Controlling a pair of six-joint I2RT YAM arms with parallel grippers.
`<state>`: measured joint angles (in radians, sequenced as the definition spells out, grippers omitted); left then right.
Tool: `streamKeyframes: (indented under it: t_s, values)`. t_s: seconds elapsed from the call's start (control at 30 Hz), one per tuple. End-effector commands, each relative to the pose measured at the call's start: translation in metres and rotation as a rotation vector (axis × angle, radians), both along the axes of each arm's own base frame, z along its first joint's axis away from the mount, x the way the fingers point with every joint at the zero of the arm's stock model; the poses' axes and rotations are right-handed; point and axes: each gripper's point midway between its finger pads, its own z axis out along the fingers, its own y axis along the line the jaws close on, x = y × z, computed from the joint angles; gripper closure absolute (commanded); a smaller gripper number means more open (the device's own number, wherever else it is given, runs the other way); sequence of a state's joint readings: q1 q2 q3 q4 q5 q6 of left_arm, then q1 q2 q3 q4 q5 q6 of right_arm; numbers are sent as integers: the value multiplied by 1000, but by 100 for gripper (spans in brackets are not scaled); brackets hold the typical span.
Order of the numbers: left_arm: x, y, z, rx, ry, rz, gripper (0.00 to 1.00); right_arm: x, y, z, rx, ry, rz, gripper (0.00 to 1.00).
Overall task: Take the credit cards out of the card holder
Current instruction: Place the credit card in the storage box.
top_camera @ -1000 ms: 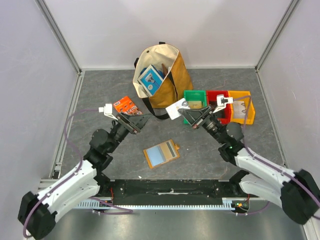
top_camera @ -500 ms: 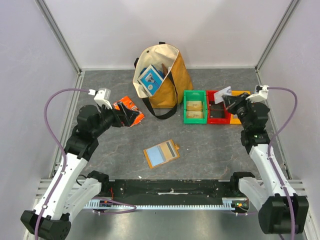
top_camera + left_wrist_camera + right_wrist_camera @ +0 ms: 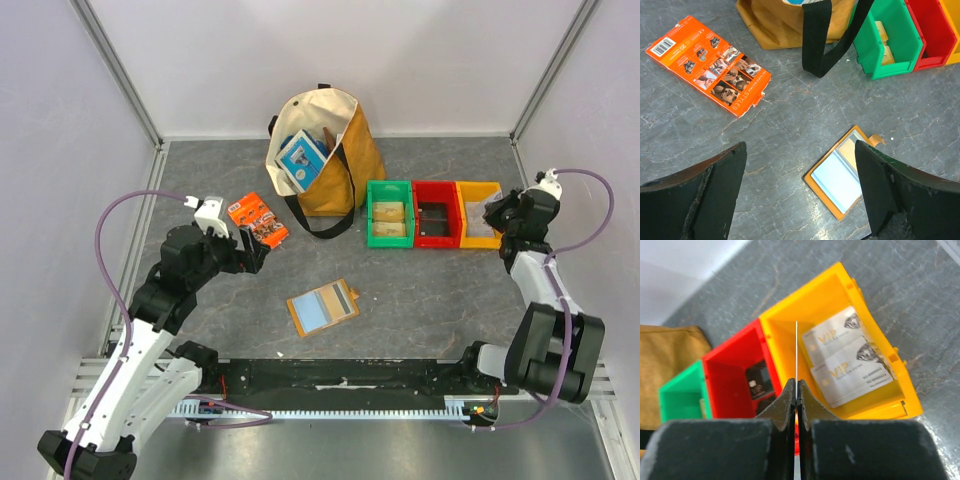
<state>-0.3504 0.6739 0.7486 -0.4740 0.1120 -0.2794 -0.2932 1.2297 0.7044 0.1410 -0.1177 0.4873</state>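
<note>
The card holder lies open on the grey table, orange-tan with pale blue-grey pockets; in the left wrist view the card holder sits low between my fingers. My left gripper hovers open to the holder's left with nothing in it, left gripper. My right gripper is shut on a thin white credit card seen edge-on, above the yellow bin. Two pale VIP cards lie in that bin. A black card lies in the red bin. From above, the right gripper is over the yellow bin.
A tan tote bag with a blue-and-white box stands at the back. An orange printed packet lies by my left gripper. The green bin holds tan items beside the red bin. Walls close in on both sides.
My right arm swung from the table's middle out over the yellow bin, carrying the white card. My left arm drew back to the left, its gripper staying open.
</note>
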Motion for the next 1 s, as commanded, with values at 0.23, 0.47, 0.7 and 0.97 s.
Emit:
streamKeyframes:
  t_s: [0.23,0.47,0.7,0.97]
  values:
    - [2,6,1,56,-39,6,6,25,12,-57,26,81,180,100]
    - [3,5,0,53,-35,4,7,18,18,-77,110,102,152,95]
    - [3,3,-2,51,-28,-4,7,-6,-1,-82,65,178,20,56]
    - [3,-1,-6,43,-14,-21,7,-31,-13,-35,-42,139,-55,23]
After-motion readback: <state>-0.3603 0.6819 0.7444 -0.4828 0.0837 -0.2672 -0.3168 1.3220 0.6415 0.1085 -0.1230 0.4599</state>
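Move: Ahead of the right hand, which already holds a white card in its shut fingers, the yellow storage box is centred about 5 cm farther out, 1 cm to the right and 13 cm below. At the same height, the red box lies 5 cm ahead and 12 cm left of that hand, the green box 5 cm ahead and 25 cm left. From the left hand, the yellow box is some 18 cm ahead, 60 cm right and 19 cm down. Sinking about 8 cm and edging a little forward, the right hand tips its fingers some 10 degrees further down and lowers the held card into the yellow box. There the fingers open most of the way and let go of the card; the hand draws back about 3.5 cm, turning slightly clockwise, and finally starts to rise, still opening. ##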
